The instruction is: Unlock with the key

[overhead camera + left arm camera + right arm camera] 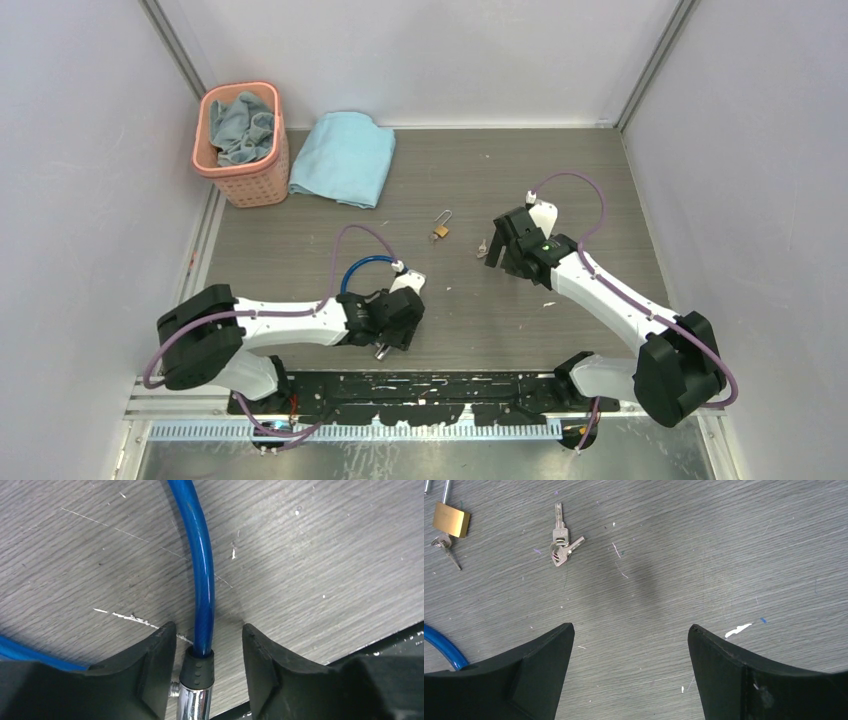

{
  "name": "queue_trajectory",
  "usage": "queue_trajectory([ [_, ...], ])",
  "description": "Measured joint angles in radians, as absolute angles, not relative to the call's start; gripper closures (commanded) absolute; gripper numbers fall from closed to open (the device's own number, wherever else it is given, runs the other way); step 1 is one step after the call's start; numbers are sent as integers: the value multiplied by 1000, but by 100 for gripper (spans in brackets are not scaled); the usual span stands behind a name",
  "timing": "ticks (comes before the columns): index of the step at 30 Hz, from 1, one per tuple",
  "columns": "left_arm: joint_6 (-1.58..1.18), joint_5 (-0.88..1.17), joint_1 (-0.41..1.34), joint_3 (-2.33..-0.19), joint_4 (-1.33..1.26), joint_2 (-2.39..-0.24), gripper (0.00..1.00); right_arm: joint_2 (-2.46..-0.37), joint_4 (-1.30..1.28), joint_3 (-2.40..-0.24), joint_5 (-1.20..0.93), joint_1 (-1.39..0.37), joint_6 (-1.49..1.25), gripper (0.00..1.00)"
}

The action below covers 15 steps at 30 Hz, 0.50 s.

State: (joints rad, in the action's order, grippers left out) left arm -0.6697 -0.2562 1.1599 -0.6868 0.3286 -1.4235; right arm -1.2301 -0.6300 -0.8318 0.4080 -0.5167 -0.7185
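My left gripper straddles the blue cable just above its black collar and chrome end. The left finger nearly touches the end; a gap shows at the right finger, so the jaws are open. From above, this gripper is low at the near edge, with the cable looping behind it. A bunch of small silvery keys lies ahead and left of my open, empty right gripper. Another small key sits at the bottom of the brass padlock. I cannot tell whether it is inserted.
A pink basket holding a cloth stands at the back left, with a folded light-blue towel beside it. The padlock and the keys lie mid-table between the arms. Grey walls close in both sides.
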Motion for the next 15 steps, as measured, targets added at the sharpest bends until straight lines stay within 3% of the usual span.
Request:
queue_trajectory([
  [6, -698, -334, 1184, -717, 335, -1468, 84, -1230, -630, -825, 407, -517, -719, 12],
  [10, -735, -373, 1194, -739, 347, -1492, 91, -1230, -629, -822, 403, -517, -719, 13],
  [15, -833, -427, 1198, -785, 402, -1527, 92, -1230, -628, -822, 398, -517, -719, 16],
])
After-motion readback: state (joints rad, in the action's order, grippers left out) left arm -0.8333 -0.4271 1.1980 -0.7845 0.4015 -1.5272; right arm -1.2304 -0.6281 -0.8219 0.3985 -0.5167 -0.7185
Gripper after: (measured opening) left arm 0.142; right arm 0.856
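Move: The cable lock's black collar, where the blue cable enters the metal head, already lies between the left hand's parted fingers, about a centimetre below the hand point. From there the padlock lies about 21 cm ahead and 9 cm to the right, and the loose keys about 18 cm ahead and 18 cm to the right, both near collar height. From the right hand the collar is roughly 12 cm back, 21 cm left and 9 cm lower. The cable lock's collar end is pinched as the left fingers close from just over half open until they stop on it, low over the table. Meanwhile the left hand eases forward by 1.5 to 2 cm at almost unchanged height, turning some 10 degrees counter-clockwise, and keeps its hold. ##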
